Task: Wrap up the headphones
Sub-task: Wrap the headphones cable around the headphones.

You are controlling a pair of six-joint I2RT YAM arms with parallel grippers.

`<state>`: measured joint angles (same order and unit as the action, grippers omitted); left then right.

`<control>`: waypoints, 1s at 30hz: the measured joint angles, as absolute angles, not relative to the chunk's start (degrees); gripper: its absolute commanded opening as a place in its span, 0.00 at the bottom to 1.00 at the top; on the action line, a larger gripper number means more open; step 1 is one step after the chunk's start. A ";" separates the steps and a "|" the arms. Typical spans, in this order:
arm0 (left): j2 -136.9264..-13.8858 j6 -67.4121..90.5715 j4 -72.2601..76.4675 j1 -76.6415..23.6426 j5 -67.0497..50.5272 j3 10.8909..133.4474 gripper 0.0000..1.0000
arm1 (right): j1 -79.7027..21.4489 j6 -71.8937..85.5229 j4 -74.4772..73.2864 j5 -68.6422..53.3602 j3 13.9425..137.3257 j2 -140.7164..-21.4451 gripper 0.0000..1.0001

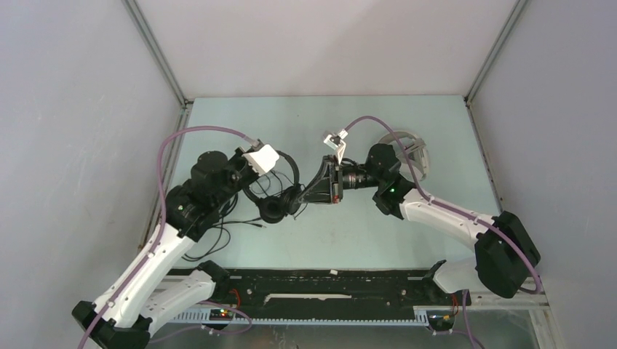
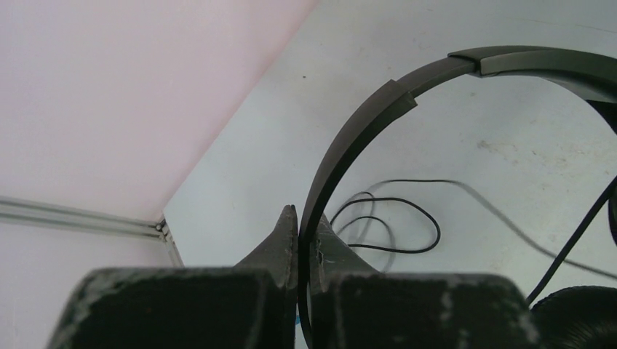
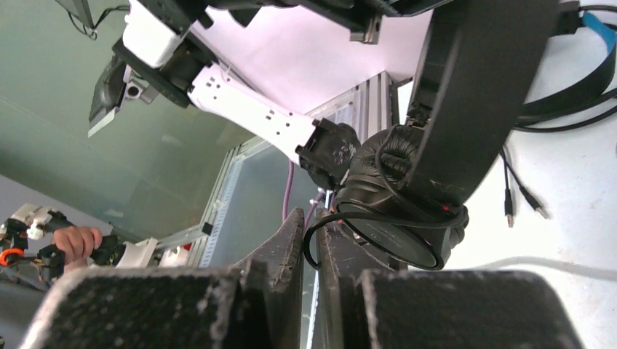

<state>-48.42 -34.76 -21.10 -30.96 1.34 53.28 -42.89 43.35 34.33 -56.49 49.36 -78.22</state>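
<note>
Black headphones (image 1: pixel 275 203) are held up left of the table's middle. My left gripper (image 2: pixel 302 218) is shut on their slim headband (image 2: pixel 349 138), which passes straight between the fingertips. In the top view that gripper (image 1: pixel 252 178) sits under its white wrist camera. From the right, my right gripper (image 1: pixel 304 198) reaches the padded earcup (image 3: pixel 393 233). Its fingers (image 3: pixel 311 222) stand a narrow slit apart. A thin loop of the black cable (image 3: pixel 306 246), wound round the earcup, lies loose in that slit. More cable (image 2: pixel 407 225) trails in loops on the table.
A pale grey headset (image 1: pixel 411 149) lies at the back right, partly behind my right arm. A black band with blue lining (image 3: pixel 593 40) and two cable plugs (image 3: pixel 524 207) rest on the table beside the earcup. Loose black cable (image 1: pixel 218 236) lies by my left arm.
</note>
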 measured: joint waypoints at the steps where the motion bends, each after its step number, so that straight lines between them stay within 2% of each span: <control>1: -47.66 -34.37 -21.08 -30.96 1.96 53.06 0.00 | -42.94 43.72 35.11 -55.83 49.36 -78.50 0.13; 9: -45.06 -28.34 -20.25 -30.96 7.62 52.90 0.00 | -43.03 47.09 41.87 -52.56 49.87 -80.12 0.15; 19: -46.39 -16.19 -22.04 -31.66 15.64 53.65 0.00 | -43.09 52.66 49.76 -52.49 56.80 -87.15 0.14; 30: -48.73 -5.23 -23.66 -34.52 24.51 54.68 0.00 | -44.86 49.54 46.76 -50.74 57.60 -87.44 0.15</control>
<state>-48.73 -5.23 -23.66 -34.52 24.51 54.68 -44.86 49.54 46.76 -50.74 57.60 -87.44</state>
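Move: The right hand has the black headphones' cable at its barely parted fingertips. The middle of the ear cups lies about 4 cm to its left, 1 cm back and some 5 cm below. The headband grip in the left hand is roughly 11 cm left and 9 cm ahead, and the loose cable coil on the table some 11 cm left, 5 cm ahead and far below. From the left hand, the ear cups are about 10 cm back, 7 cm right and 7 cm below. Right carries the cable about 6 cm up, left and forward; left turns the gripped headphones some 25 degrees counter-clockwise. ##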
